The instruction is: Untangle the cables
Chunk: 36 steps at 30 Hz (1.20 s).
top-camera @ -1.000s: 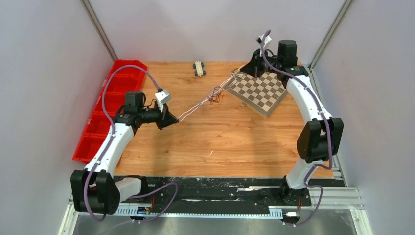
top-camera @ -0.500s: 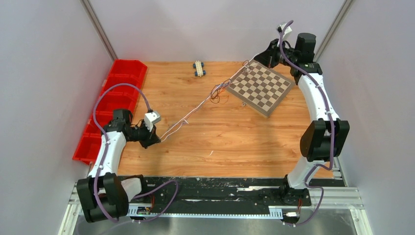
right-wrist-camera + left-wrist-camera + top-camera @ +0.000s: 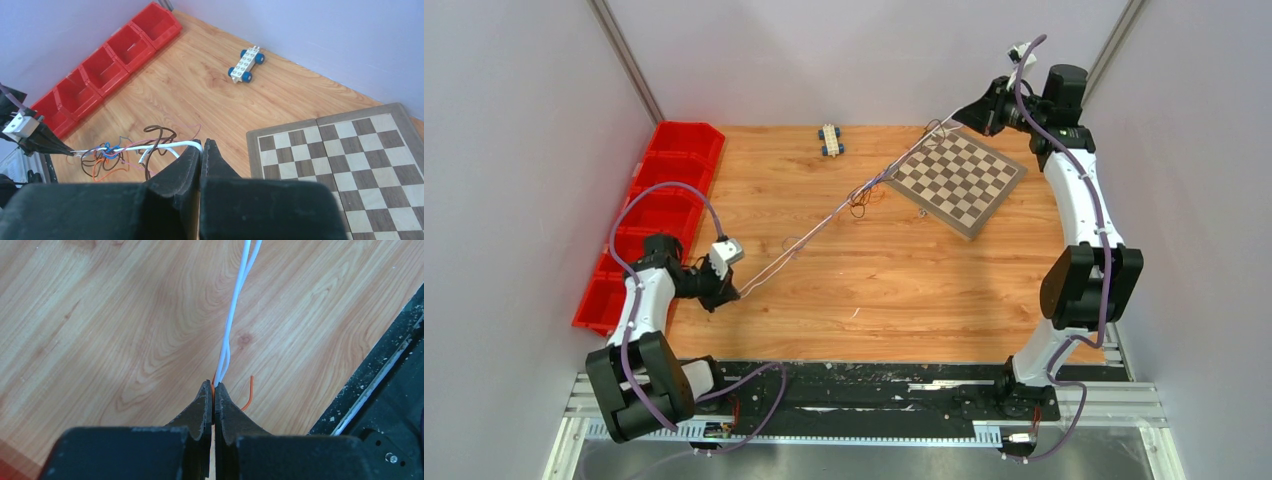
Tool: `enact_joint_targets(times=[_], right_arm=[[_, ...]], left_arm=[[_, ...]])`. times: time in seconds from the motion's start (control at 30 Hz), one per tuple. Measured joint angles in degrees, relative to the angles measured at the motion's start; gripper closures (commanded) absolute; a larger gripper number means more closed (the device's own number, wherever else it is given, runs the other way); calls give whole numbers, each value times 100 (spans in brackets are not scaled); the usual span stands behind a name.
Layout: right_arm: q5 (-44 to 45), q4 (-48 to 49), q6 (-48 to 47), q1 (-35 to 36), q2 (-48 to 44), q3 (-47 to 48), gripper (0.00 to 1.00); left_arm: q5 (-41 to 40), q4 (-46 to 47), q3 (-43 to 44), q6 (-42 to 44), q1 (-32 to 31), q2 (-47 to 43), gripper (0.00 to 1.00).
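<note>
The cables [image 3: 824, 215] run as a taut thin line across the wooden table, from my left gripper [image 3: 736, 293] at the near left to my right gripper [image 3: 957, 118] at the far right. A small knot [image 3: 864, 190] of brown, orange and blue loops hangs along the line, left of the chessboard. The left wrist view shows my left gripper [image 3: 213, 385] shut on two white wires [image 3: 232, 315] and an orange one, whose loose end [image 3: 248, 392] curls beside the jaws. In the right wrist view my right gripper [image 3: 204, 144] is shut on a white cable [image 3: 160, 146] leading to the knot [image 3: 107, 152].
A chessboard [image 3: 959, 180] lies flat at the far right, under my right arm. A small toy car [image 3: 830, 139] with blue wheels sits at the far edge. Red bins [image 3: 654, 190] line the left wall. A black rail [image 3: 874, 385] borders the near edge.
My left gripper has pulled back toward the near left and my right gripper has gone farther to the far right. The cables are stretched longer and tauter, and the knot has stayed about where it was.
</note>
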Motion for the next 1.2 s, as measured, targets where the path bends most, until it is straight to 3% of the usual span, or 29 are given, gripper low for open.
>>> enact_joint_targets(times=[0.3,0.47,0.57,0.73,0.8,0.83,0.9,0.93,0.97,1.03,1.2], right_arm=[[-313,0,358,-120,11,13,100],[-581,352,686,-179,-22,-168,100],[-564,654,686,28,-306,-968,100],[-470,369,81,1049,-579,-2315,99],[-337,127,-308,1401,-579,-2813,66],[-225,-9,-492,1438,-579,-2964,49],[85,-354,-938,1377,-560,-3134,26],[227,-492,-1106,1331,-531,-3128,21],[387,-656,-1346,1283,-490,-3062,17],[723,-1040,-1770,1228,-376,-2796,13],[1069,-1504,-2341,1222,-280,-2208,20]], left_arm=[[212,39,63,365,402,367,100],[236,-181,474,142,310,372,100],[63,-225,831,-269,-55,358,100],[61,-94,1276,-1176,-682,319,100],[76,72,1338,-1552,-785,319,81],[63,133,1338,-1657,-807,321,53],[-17,267,1335,-1836,-852,372,27],[-39,321,1335,-1906,-857,411,21],[-118,369,1335,-2028,-861,457,8],[-236,474,1335,-2190,-885,507,1],[-369,992,1390,-2579,-1377,428,1]])
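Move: Both hands pinch a white cable end, with the strand straight between them. The tangle lies about 16 cm ahead of the left hand, 29 cm right and 16 cm above; red bins centre some 22 cm ahead and 21 cm left, slightly below. From the right hand the tangle is roughly 12 cm back, 17 cm left, 11 cm lower; the chessboard lies 8 cm ahead, 5 cm right, 33 cm below, the toy car 18 cm ahead, 22 cm left, similarly low. Both grippers keep their pinch on the stretched cable, then give way inward and let go, opening wide late on. The right hand barely stirs at first, then swoops some 18 cm down, about 10 cm back and 10 cm left, tipping its fingers down, and drifts partly back to the right as it opens; the left eases about 1 cm left, then goes roughly 7 cm forward and up, slightly right. ##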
